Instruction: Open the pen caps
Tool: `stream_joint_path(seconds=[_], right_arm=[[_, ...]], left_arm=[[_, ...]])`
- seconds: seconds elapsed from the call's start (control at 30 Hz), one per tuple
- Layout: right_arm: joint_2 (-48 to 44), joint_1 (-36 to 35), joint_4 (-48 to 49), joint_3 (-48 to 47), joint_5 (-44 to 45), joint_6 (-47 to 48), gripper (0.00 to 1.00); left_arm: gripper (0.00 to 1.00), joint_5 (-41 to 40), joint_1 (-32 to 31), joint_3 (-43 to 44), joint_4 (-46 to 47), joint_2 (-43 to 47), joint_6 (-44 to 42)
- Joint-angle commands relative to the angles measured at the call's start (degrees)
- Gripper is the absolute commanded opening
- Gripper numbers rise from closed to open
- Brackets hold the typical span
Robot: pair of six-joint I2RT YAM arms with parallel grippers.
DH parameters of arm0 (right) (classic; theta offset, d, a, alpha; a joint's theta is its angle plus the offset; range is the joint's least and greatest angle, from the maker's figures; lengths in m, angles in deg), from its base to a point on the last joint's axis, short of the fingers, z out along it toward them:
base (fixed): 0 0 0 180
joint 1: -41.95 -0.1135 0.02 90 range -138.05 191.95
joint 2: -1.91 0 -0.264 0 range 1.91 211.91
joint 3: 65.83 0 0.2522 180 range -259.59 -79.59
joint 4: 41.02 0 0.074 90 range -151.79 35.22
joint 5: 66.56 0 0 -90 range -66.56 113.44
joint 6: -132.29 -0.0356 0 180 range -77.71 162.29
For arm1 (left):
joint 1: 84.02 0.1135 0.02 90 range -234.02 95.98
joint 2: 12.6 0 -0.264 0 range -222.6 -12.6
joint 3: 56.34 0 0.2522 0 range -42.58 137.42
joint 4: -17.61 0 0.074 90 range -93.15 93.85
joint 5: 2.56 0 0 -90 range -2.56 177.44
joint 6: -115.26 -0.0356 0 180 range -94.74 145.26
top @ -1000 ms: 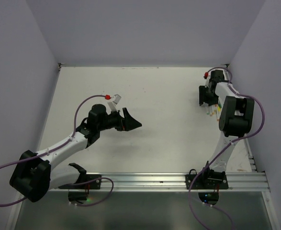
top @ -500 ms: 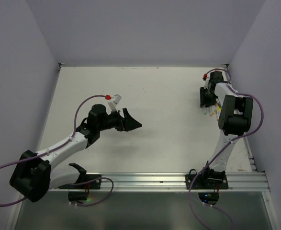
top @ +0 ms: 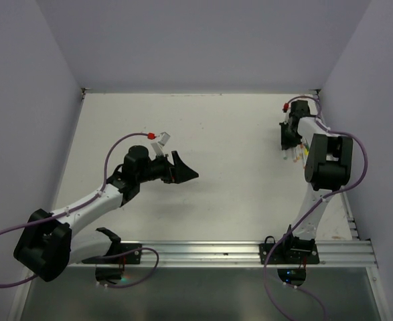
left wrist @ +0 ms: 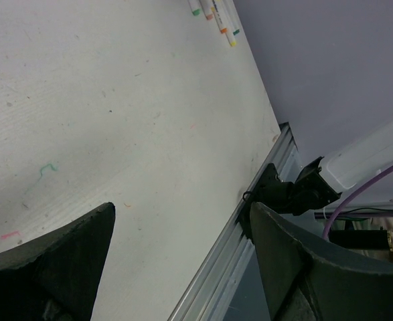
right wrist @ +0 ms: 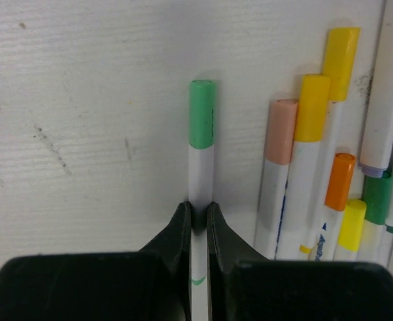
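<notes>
Several pens [right wrist: 296, 180] lie side by side on the white table, their caps [right wrist: 313, 107] in yellow, peach, orange and green. Left of the group lies a pen [right wrist: 200, 167] with a green cap [right wrist: 201, 114] on its far end. My right gripper [right wrist: 198, 208] is shut on this pen's white barrel, below the cap. From above, the right gripper [top: 289, 139] is low at the far right, over the pens [top: 295, 158]. My left gripper [top: 183, 171] hangs open and holds nothing over the left middle of the table. In the left wrist view the left gripper [left wrist: 181, 210] has bare table between its fingers, and the pens [left wrist: 216, 15] show far off.
An aluminium rail [top: 250, 251] runs along the table's near edge, with both arm bases on it. Lilac walls [top: 203, 40] close in the left, back and right sides. Faint pen marks [left wrist: 45, 168] spot the table top.
The right gripper's jaws have closed onto the barrel of the green-capped pen. The left arm has not moved.
</notes>
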Motion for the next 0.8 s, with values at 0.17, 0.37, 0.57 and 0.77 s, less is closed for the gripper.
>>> stream_joint_path(seconds=[0.17, 0.37, 0.57, 0.77], right_arm=[[-9.8, -9.8, -1.3, -0.5, 8.3, -8.9, 0.0], [-19.9, -20.2, -4.2, 3.0, 9.4, -13.7, 0.0], [-32.2, -30.4, 1.1, 15.9, -6.9, -15.0, 0.0], [-37.7, -37.7, 13.2, 27.7, -18.1, -20.3, 0.0]], left_arm=[[0.81, 0.6, -0.1, 3.5, 3.4, -3.2, -1.8], [0.77, -0.5, 0.9, 9.3, -0.4, -8.2, -3.3], [0.65, 11.1, 7.7, 11.3, 10.2, -16.8, 4.0], [0.62, 15.1, 10.4, 9.6, 20.9, -19.5, 11.0]])
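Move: The right fingers are already closed on the green-capped pen's barrel, low at the table, cap end forward. The open left gripper, where the pen is headed, is about 43 cm left of this hand, 20 cm back and 14 cm above. Right of the right hand lie the pink-capped pen, 3 cm over and 2 cm back, and a yellow-capped one, 5 cm over and 1 cm back. From the left gripper, the green-capped pen is roughly 43 cm right, 20 cm ahead, 14 cm below. Keep the right fingers shut on the green-capped pen and sweep it left about 26 cm towards the left gripper, lifting clear of the table first, then drawing back some 14 cm and dipping slightly at the end; turn the wrist counter-clockwise and raise its left side. Bring the left gripper forward to meet it, narrowing its still-open fingers somewhat. ##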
